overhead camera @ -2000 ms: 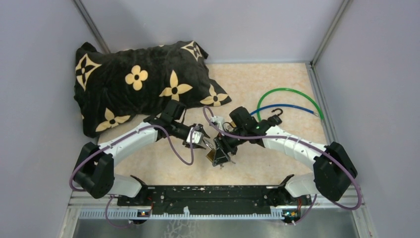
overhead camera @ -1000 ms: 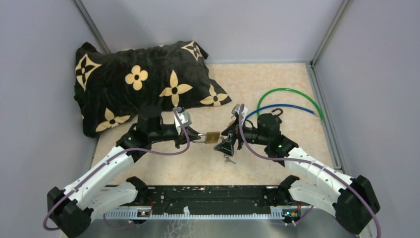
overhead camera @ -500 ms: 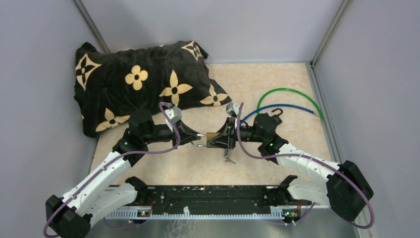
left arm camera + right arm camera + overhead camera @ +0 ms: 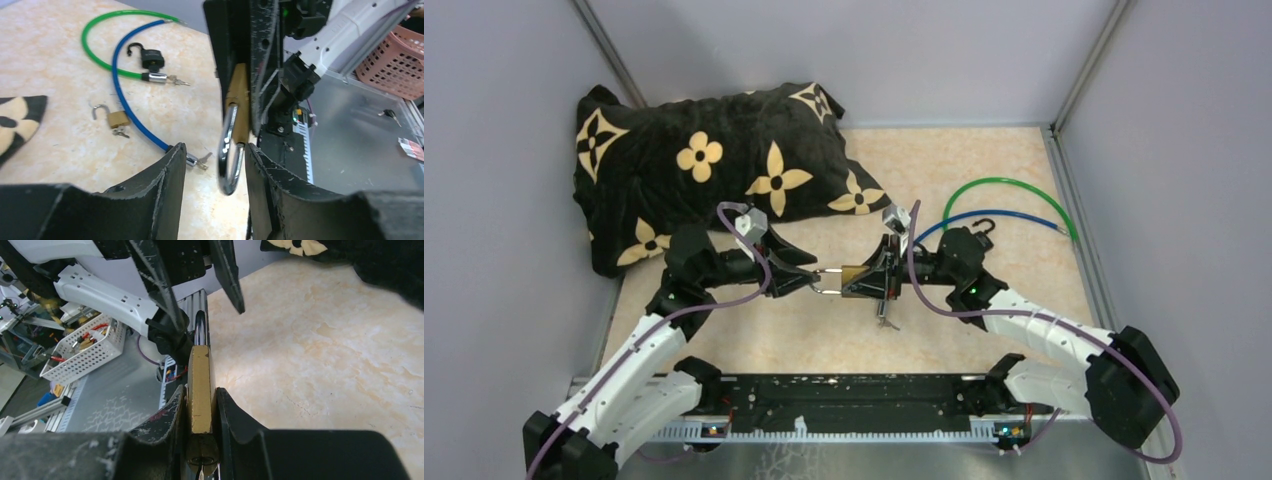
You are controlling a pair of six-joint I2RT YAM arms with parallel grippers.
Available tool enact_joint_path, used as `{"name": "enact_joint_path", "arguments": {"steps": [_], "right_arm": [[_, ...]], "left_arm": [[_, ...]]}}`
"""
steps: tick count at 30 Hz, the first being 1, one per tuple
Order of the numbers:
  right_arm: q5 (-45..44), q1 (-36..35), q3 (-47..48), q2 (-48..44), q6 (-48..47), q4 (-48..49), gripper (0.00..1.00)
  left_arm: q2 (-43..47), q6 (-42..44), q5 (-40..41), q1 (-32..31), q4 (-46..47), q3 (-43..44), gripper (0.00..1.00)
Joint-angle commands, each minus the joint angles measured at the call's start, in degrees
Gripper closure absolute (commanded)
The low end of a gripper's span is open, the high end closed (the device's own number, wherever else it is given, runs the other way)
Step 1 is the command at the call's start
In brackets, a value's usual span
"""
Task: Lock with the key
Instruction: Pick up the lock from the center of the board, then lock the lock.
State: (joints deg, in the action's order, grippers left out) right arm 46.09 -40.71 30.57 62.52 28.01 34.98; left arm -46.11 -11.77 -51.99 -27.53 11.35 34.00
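A brass padlock (image 4: pixel 852 274) hangs above the table between the two arms, and my right gripper (image 4: pixel 866 280) is shut on its body. In the right wrist view the padlock (image 4: pixel 201 385) is pinched flat between the fingers. A key (image 4: pixel 202 471) sits in the keyhole at its underside. More keys (image 4: pixel 884 318) dangle below it. My left gripper (image 4: pixel 810 273) is open, its fingers (image 4: pixel 170 172) standing on either side of the steel shackle (image 4: pixel 228 160) with a gap on the left side. The shackle lies close to the right finger; whether they touch I cannot tell.
A black pillow (image 4: pixel 704 170) with cream flowers lies at the back left. Green (image 4: pixel 1014 188) and blue (image 4: pixel 999 214) cable locks and a black padlock (image 4: pixel 981 232) lie at the right. A small open brass padlock (image 4: pixel 116 117) rests by the blue cable. Grey walls enclose the table.
My left gripper has opened off the shackle and drawn back a little to the left. The right gripper has closed on the padlock's body and holds it higher than before.
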Motion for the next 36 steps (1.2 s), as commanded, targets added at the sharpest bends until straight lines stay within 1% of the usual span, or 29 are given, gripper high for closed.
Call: {"name": "enact_joint_path", "arguments": {"steps": [1, 3, 5, 11, 12, 13, 15, 16, 17, 21, 28, 31, 36], "right_arm": [[0.5, 0.4, 7.1, -4.0, -3.1, 2.2, 1.00], [0.9, 0.5, 8.0, -4.0, -4.3, 1.8, 1.00], [1.0, 0.5, 9.1, -3.7, -4.9, 1.9, 1.00], [0.7, 0.5, 12.1, -1.5, -7.7, 0.9, 1.00], [1.0, 0.5, 12.8, -0.8, -7.9, 1.0, 1.00], [1.5, 0.5, 13.6, -0.2, -8.1, 1.2, 1.00], [2.5, 0.4, 14.9, 1.2, -8.3, 0.8, 1.00], [2.7, 0.3, 15.5, 1.8, -8.6, 0.1, 1.00], [2.8, 0.2, 15.9, 2.2, -9.0, -0.7, 1.00], [2.3, -0.4, 16.6, 3.0, -10.2, -1.9, 1.00], [-2.1, -2.5, 17.9, 4.8, -12.1, 0.9, 1.00], [-3.3, -2.9, 18.4, 5.7, -12.4, 3.2, 1.00], [-5.4, -3.3, 18.8, 6.7, -13.7, 4.2, 1.00]], "left_arm": [[1.9, -2.6, -4.2, 4.0, 7.8, -0.8, 0.49], [2.4, -2.1, -4.9, 4.3, 8.0, -1.1, 0.51], [2.3, -1.7, -6.0, 4.4, 8.3, -1.5, 0.51], [0.5, -4.8, -10.3, 4.2, 11.3, -1.9, 0.51], [0.4, -4.8, -10.2, 4.1, 11.4, -1.9, 0.56], [0.3, -5.0, -9.8, 4.1, 11.6, -1.9, 0.66], [0.2, -6.5, -8.5, 4.1, 12.9, -1.9, 0.90], [0.3, -7.3, -8.0, 4.1, 14.1, -1.9, 0.97], [0.5, -8.1, -7.5, 4.1, 15.2, -2.0, 1.00], [0.6, -10.5, -7.2, 4.0, 18.2, -2.7, 1.00], [-0.8, -10.6, -7.2, -0.7, 18.9, -4.0, 1.00], [-1.7, -11.6, -6.1, -1.5, 19.6, -4.0, 1.00], [-2.7, -11.6, -7.1, -2.4, 21.3, -4.2, 1.00]]}}
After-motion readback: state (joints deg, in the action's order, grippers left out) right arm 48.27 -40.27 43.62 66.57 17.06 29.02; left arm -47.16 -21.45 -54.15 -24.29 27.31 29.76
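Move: The left hand's half-open fingers already straddle the rounded end of the steel shackle, whose middle lies about 3 cm to the right, 1 cm back and 2 cm below. The gold lock body, still pinched by the right hand, is some 10 cm right of the left hand, 1 cm back and 2 cm lower. From the right hand the shackle is about 7 cm left, level. The blue cable's end lies 6 cm right, 8 cm back and 20 cm below the right hand. The right hand keeps its grip on the gold lock body and lifts it about 5 cm, carrying it some 2 cm forward and a little left, towards the left fingers, while rolling some 15 degrees about its own fingers so the forward side comes up. The left hand rises only 1 to 2 cm and otherwise stays near its place; halfway through, its fingers shut and pinch the shackle's rounded end, then hold it. ##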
